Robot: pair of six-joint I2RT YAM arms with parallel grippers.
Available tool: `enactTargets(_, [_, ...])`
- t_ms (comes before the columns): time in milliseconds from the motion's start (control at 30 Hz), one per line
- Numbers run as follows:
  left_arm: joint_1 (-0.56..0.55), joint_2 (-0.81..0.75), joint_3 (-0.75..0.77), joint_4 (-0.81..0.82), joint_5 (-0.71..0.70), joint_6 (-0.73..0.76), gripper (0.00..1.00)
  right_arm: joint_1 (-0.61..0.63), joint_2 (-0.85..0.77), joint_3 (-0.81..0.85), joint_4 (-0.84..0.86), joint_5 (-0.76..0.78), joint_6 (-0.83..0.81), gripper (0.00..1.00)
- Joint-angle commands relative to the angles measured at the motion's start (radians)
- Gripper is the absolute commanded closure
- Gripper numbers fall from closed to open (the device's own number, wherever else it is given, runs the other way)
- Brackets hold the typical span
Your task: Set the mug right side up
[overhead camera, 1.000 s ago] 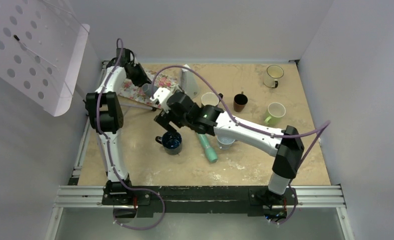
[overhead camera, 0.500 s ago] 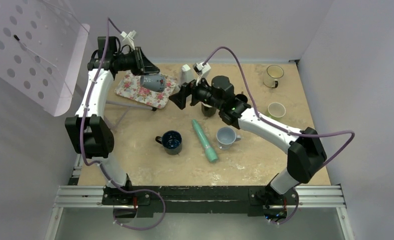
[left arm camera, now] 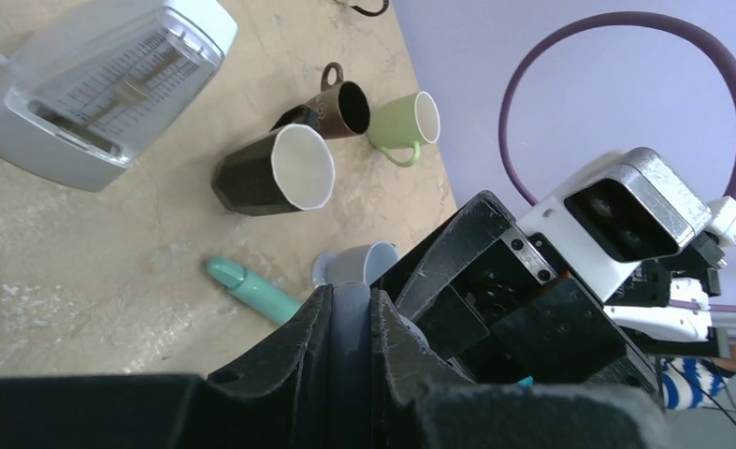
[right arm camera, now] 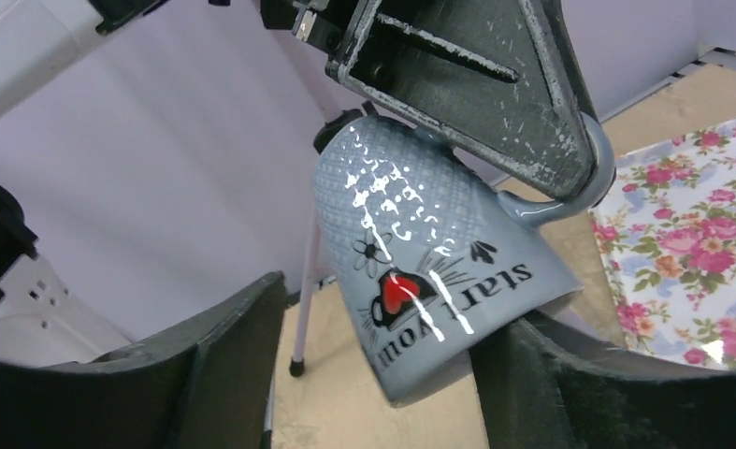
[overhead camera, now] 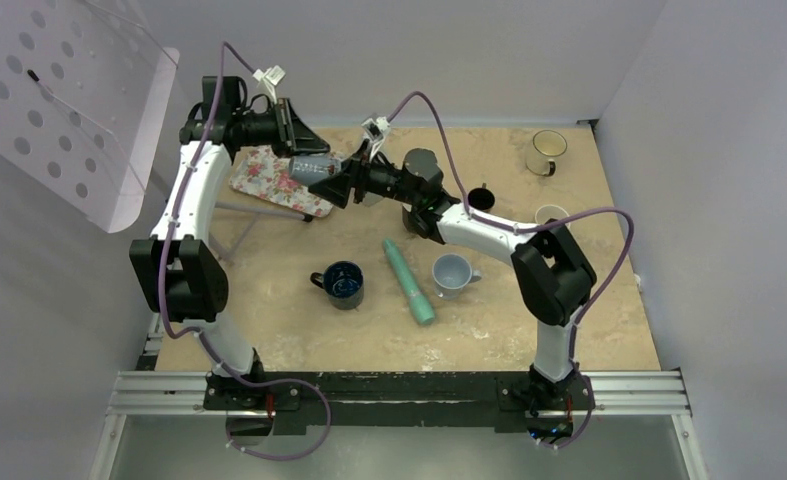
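Observation:
The grey mug (overhead camera: pixel 311 166) with a red heart and black lettering hangs in the air over the flowered tray (overhead camera: pixel 269 178). It is tilted, with its mouth down and toward the right arm. My left gripper (overhead camera: pixel 297 148) is shut on the mug's handle (left arm camera: pixel 350 313), which fills the gap between its fingers (right arm camera: pixel 495 94). My right gripper (right arm camera: pixel 387 313) is open around the mouth end of the mug (right arm camera: pixel 420 271). Its left finger stands clear of the wall. Its right finger sits at the rim under the mug.
On the table stand a dark blue mug (overhead camera: pixel 344 283), a teal tube (overhead camera: pixel 409 282), a pale blue mug (overhead camera: pixel 451 273), a brown mug (overhead camera: pixel 480 198), a green mug (overhead camera: pixel 549 213) and a cream mug (overhead camera: pixel 546 150). A white metronome (left arm camera: pixel 102 84) and a black mug (left arm camera: pixel 275 171) stand behind.
My left gripper has lifted the mug off the tray. My right arm has swung from over the dark blue mug up to the held mug, and its jaws have narrowed a little.

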Motion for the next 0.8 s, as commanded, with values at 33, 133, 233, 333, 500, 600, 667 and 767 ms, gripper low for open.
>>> enactTargets(33, [-0.004, -0.065, -0.055, 0.037, 0.090, -0.047, 1.00, -0.007, -0.040, 0.068, 0.175, -0.043, 0.025, 0.55])
enactTargets(133, [-0.004, -0.062, -0.081, 0.041, 0.072, -0.034, 1.00, -0.008, -0.065, 0.066, 0.115, -0.001, -0.022, 1.00])
enactTargets(233, [-0.004, -0.048, -0.053, -0.034, 0.000, 0.055, 0.09, -0.008, -0.126, 0.048, -0.088, 0.078, -0.137, 1.00])
enactTargets(333, [-0.004, -0.034, 0.006, -0.137, -0.118, 0.157, 0.00, -0.007, -0.228, -0.002, -0.319, 0.246, -0.283, 1.00])
enactTargets(500, [-0.005, -0.019, 0.016, -0.191, -0.209, 0.173, 0.00, -0.005, -0.422, -0.078, -0.607, 0.469, -0.393, 1.00])
enactTargets(600, [-0.004, -0.004, 0.024, -0.225, -0.293, 0.175, 0.00, -0.005, -0.515, -0.068, -0.827, 0.640, -0.439, 1.00])
enactTargets(667, [-0.004, -0.002, 0.012, -0.242, -0.354, 0.174, 0.00, -0.010, -0.552, -0.027, -0.976, 0.787, -0.465, 1.00])
enactTargets(767, [-0.004, -0.012, -0.032, -0.238, -0.402, 0.188, 0.00, -0.066, -0.551, 0.049, -1.171, 0.928, -0.487, 1.00])
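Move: Just to the left of the right hand, about 3 cm left, 2 cm ahead and 3 cm higher, is the grey-blue mug's middle; its rim already lies between the open fingers. The left hand still pinches the handle, the mug's middle some 4 cm back of it and 1 cm left. From the right hand, the metronome stands about 14 cm ahead, 8 cm right and 20 cm below; the flowered tray 16 cm ahead, 14 cm left and 30 cm below. Closing on the mug's rim, the right fingers pinch its wall while the left hand holds the handle nearly still; then the left opens wide and lets go. The right swings the mug about 16 cm right, away from the left hand, turning some 35 degrees clockwise as its fingers tip downward. The left sinks about 5 cm, easing left. ##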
